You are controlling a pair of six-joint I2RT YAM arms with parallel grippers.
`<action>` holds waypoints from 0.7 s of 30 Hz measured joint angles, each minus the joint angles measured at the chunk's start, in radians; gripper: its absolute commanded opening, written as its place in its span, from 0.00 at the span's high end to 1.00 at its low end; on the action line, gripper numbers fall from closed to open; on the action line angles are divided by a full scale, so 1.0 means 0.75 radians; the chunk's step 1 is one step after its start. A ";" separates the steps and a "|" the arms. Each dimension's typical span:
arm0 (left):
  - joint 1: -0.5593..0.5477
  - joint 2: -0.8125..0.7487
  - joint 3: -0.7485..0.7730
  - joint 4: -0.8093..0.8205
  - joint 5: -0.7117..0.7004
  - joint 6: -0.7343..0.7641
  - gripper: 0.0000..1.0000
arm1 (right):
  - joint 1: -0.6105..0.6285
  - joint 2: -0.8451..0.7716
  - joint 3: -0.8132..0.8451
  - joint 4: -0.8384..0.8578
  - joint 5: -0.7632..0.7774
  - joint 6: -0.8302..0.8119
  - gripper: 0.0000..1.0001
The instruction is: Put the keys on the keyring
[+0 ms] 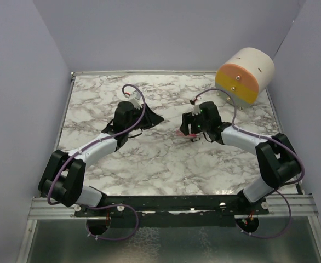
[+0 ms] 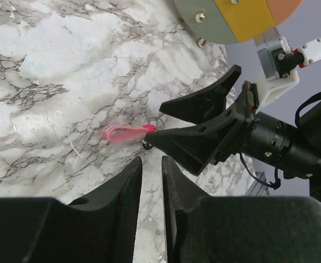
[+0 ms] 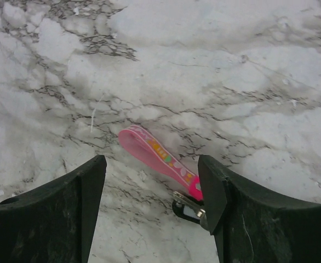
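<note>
The keyring (image 3: 156, 155), a pink strip, lies flat on the marble between the fingers of my open right gripper (image 3: 152, 167). A small metal ring sits at its near end. The key (image 3: 187, 209), with its dark head, lies against that end, tucked beside the right finger; I cannot tell whether it is threaded on the ring. From above, the keyring (image 1: 181, 133) is just left of the right gripper (image 1: 189, 130). My left gripper (image 2: 152, 164) hovers short of the keyring (image 2: 122, 132), its jaws a narrow slit apart with nothing between them. The left gripper (image 1: 154, 118) is left of centre.
A cream drum with an orange and yellow face (image 1: 245, 74) stands at the back right, close behind the right arm, and shows as the drum (image 2: 237, 16) in the left wrist view. Grey walls enclose the marble table (image 1: 149, 164) on three sides.
</note>
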 measured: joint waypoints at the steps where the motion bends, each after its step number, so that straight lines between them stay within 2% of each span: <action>1: -0.001 0.000 0.000 -0.002 0.000 0.002 0.76 | 0.022 0.019 0.019 -0.009 0.001 -0.019 0.29; 10: 0.023 0.000 0.000 -0.020 0.002 0.022 0.76 | 0.209 0.238 0.178 -0.082 0.108 -0.162 0.29; 21: 0.103 -0.017 -0.020 -0.021 0.015 0.031 0.75 | 0.247 0.292 0.196 -0.102 0.255 -0.233 0.33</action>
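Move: The pink keyring strap lies below my open right hand, some 6 cm down, its middle about 1 cm to the left and neither ahead nor back; its looped end lies farther left. The black key at its other end is about 2 cm back and 4 cm to the right, also 6 cm down. From my left hand, the strap is roughly 12 cm to the right, 3 cm ahead and 17 cm below. I sweep my right hand nearly 5 cm left over the strap, then sink it to bring the open fingers down around the strap's looped end, about 4.5 cm lower in all. On the way I roll its left side down some 15 degrees and turn it a little counter-clockwise, fingers staying wide apart. My left hand backs off about 3 cm to the left, easing slightly forward. ##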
